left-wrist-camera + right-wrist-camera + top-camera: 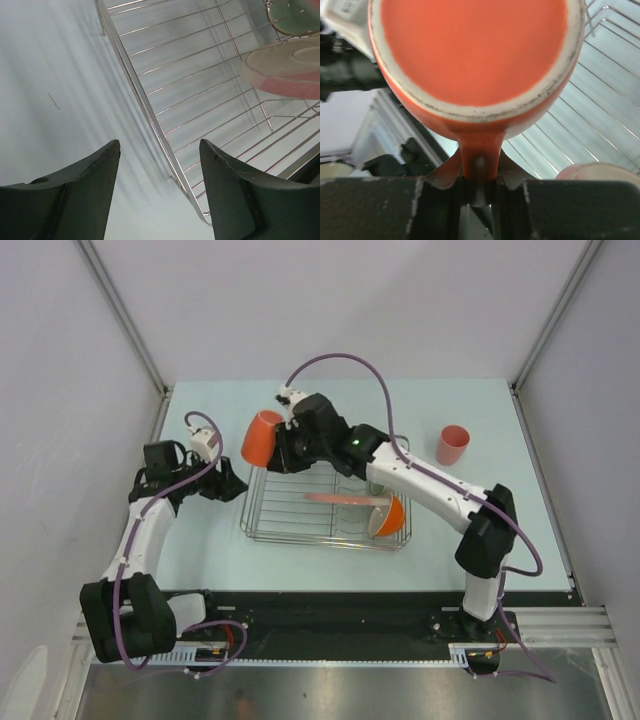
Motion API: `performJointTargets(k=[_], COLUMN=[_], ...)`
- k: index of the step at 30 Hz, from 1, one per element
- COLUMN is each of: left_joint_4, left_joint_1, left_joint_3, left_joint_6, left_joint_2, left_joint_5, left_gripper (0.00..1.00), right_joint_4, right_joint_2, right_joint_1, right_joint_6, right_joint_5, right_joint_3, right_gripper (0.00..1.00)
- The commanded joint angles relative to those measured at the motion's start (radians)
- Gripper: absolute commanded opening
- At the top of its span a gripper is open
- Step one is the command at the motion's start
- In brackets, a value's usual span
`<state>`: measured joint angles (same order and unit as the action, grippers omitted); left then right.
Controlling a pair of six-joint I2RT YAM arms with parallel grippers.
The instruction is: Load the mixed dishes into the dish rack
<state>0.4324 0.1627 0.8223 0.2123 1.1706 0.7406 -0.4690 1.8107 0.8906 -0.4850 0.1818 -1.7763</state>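
My right gripper (283, 445) (480, 172) is shut on the handle of the orange mug (262, 438) (470, 50), which hangs tilted over the far left corner of the dish rack (262, 536) (610, 75). My left gripper (235, 488) (159, 142) stands open at the rack's left side, and the rack's rim (135, 80) runs between its fingers. Inside the rack, a salmon-pink plate (345, 498) (285, 70) stands on edge. An orange bowl (390, 515) (295, 15) stands on edge at the right end, pale inside facing left.
A salmon-pink cup (452, 445) stands on the table to the right of the rack. Metal frame posts (120, 310) rise at the table's far corners. The arm bases sit on a black rail (330, 625) at the near edge.
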Motion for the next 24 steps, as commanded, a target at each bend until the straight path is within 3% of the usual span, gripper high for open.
performJointTargets(k=[1,12,24], left_joint_4=[0.017,0.005,0.002], left_joint_1=[-0.003,0.023,0.023], left_joint_3=[-0.002,-0.003,-0.009], left_joint_6=[0.058,0.055,0.078], left_joint_2=[0.001,0.035,0.027], left_joint_5=[0.025,0.106,0.126], left_gripper=[0.69,0.68,0.68], right_joint_4=[-0.052,-0.302,-0.295], right_joint_2=[0.097,0.418,0.499], right_joint_1=[0.039,0.084,0.045], right_joint_6=[0.089,0.114,0.121], right_joint_5=[-0.217,-0.548,-0.538], right_joint_3=[-0.152,-0.537,-0.538], right_gripper=[0.00,0.00,0.00])
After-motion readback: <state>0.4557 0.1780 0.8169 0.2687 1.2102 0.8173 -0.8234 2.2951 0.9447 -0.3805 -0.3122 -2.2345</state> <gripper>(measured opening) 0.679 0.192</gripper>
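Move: Some 10 cm ahead of the right hand, 2 cm to its left and 20 cm below lies the far-left end of the rack, where the held mug is taken. The rack's left rail has its middle level with that hand, 7 cm left; the pink plate stands 15 cm right and 3 cm back, the orange bowl 24 cm right and 6 cm back. From the left hand, that far-left spot is 9 cm ahead, 7 cm right and 9 cm down. Lowering the mug by its still-pinched handle, the right hand sinks about 13 cm and goes some 7 cm forward into the far-left end of the rack, swinging slightly left and back again on the way. The wrist rolls roughly 35 degrees so that its left-pointing fingers turn steeply down, and the descent eases to a near stop; the grip stays shut. ##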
